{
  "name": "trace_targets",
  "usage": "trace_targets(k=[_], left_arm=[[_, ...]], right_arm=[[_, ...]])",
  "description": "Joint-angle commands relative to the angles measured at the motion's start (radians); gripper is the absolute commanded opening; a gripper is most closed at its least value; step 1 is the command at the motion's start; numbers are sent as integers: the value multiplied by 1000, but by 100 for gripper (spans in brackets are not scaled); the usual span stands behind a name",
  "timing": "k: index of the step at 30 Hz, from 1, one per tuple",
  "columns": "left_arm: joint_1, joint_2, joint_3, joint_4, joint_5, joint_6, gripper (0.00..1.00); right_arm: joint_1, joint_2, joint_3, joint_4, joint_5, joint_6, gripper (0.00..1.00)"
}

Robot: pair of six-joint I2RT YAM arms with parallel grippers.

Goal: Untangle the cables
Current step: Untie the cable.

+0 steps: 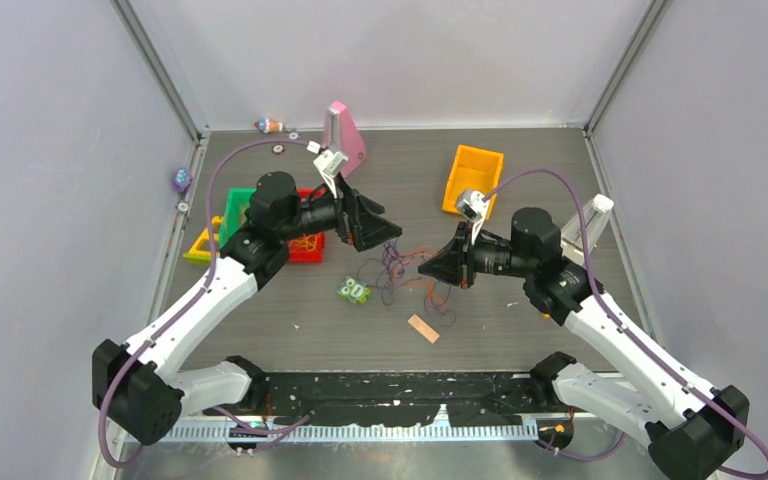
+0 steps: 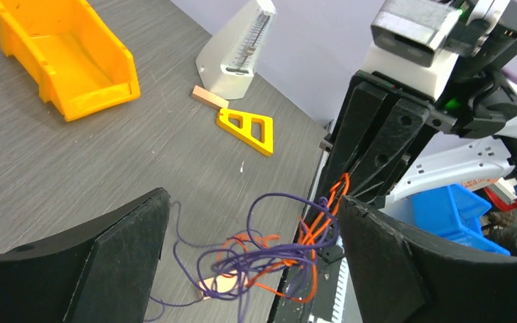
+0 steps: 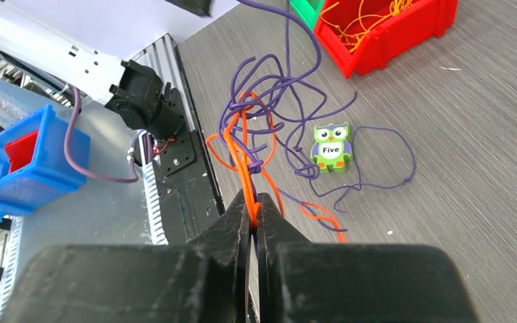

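Observation:
The cables (image 1: pixel 398 266) are a loose tangle of purple and orange strands in the middle of the table. Part of the tangle hangs off the surface between the two arms. My right gripper (image 1: pixel 430 268) is shut on orange strands; in the right wrist view its tips (image 3: pixel 254 199) pinch them while the rest of the cables (image 3: pixel 264 111) trail away over the table. My left gripper (image 1: pixel 385 233) stands wide open just left of the tangle. In the left wrist view the cables (image 2: pixel 279 252) hang in the gap of the left gripper (image 2: pixel 256 202), free of both fingers.
An owl tile (image 1: pixel 354 291) and a tan block (image 1: pixel 423 328) lie near the tangle. A red bin (image 1: pixel 310 247) holding yellow wire, a green bin (image 1: pixel 232 215), a yellow-orange bin (image 1: pixel 474 178), a pink wedge (image 1: pixel 345 135) and a white wedge (image 1: pixel 588 222) stand around.

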Motion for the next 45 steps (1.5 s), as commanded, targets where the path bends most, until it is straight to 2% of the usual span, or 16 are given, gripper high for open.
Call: trace_targets(k=[1, 3, 4, 5, 7, 8, 11, 15, 17, 21, 33, 37, 39, 40, 42, 45], left_arm=[[-4, 9, 30, 37, 40, 54, 91], [-4, 16, 27, 17, 16, 79, 83], [-4, 21, 23, 22, 18, 80, 73], [-4, 27, 20, 35, 28, 78, 56], [-4, 38, 17, 64, 49, 54, 9], [-3, 35, 18, 67, 41, 46, 0], [8, -20, -2, 16, -146, 60, 0], [94, -129, -74, -62, -375, 18, 0], [150, -165, -74, -182, -499, -17, 0], [241, -186, -60, -345, -596, -38, 0], [343, -373, -124, -392, -817, -46, 0], [361, -384, -93, -407, -784, -34, 0], [361, -380, -66, -428, -768, -24, 0], [361, -377, -57, -423, -742, -13, 0], [360, -361, -21, -426, -678, 5, 0], [361, -326, 23, -416, -510, 21, 0]], right_arm=[[14, 7, 74, -5, -43, -37, 6], [19, 7, 84, -5, -48, -37, 6], [21, 7, 87, -7, -49, -35, 6], [21, 7, 92, -9, -48, -39, 6], [22, 5, 97, -18, -32, -41, 6], [22, 2, 98, -32, 10, -44, 6], [21, 0, 101, -86, 211, -38, 6], [21, 23, 101, -221, 795, 24, 6], [11, 47, 96, -323, 1020, 88, 5], [-43, 87, 70, -394, 1196, 216, 5], [-113, 8, 12, -457, 1427, 419, 7], [-130, 19, 29, -401, 1273, 272, 13], [-130, 25, 35, -374, 1181, 219, 36], [-131, 28, 37, -366, 1136, 209, 59], [-130, 31, 40, -344, 1058, 176, 77], [-130, 21, 3, -252, 769, 72, 81]])
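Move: A loop of the purple cable lies between the open left fingers, about 2 cm right of and 2 cm below that hand point. The same loop is roughly 6 cm ahead, 3 cm left and 4 cm above the right hand, which still grips the tangle. From the left hand, the owl block is about 9 cm left, 3 cm back and 28 cm below; the red box is some 19 cm left, 8 cm ahead and 28 cm below. Left pinches the purple cable, both hands draw some 20 cm outward, the right also forward and down before opening. ##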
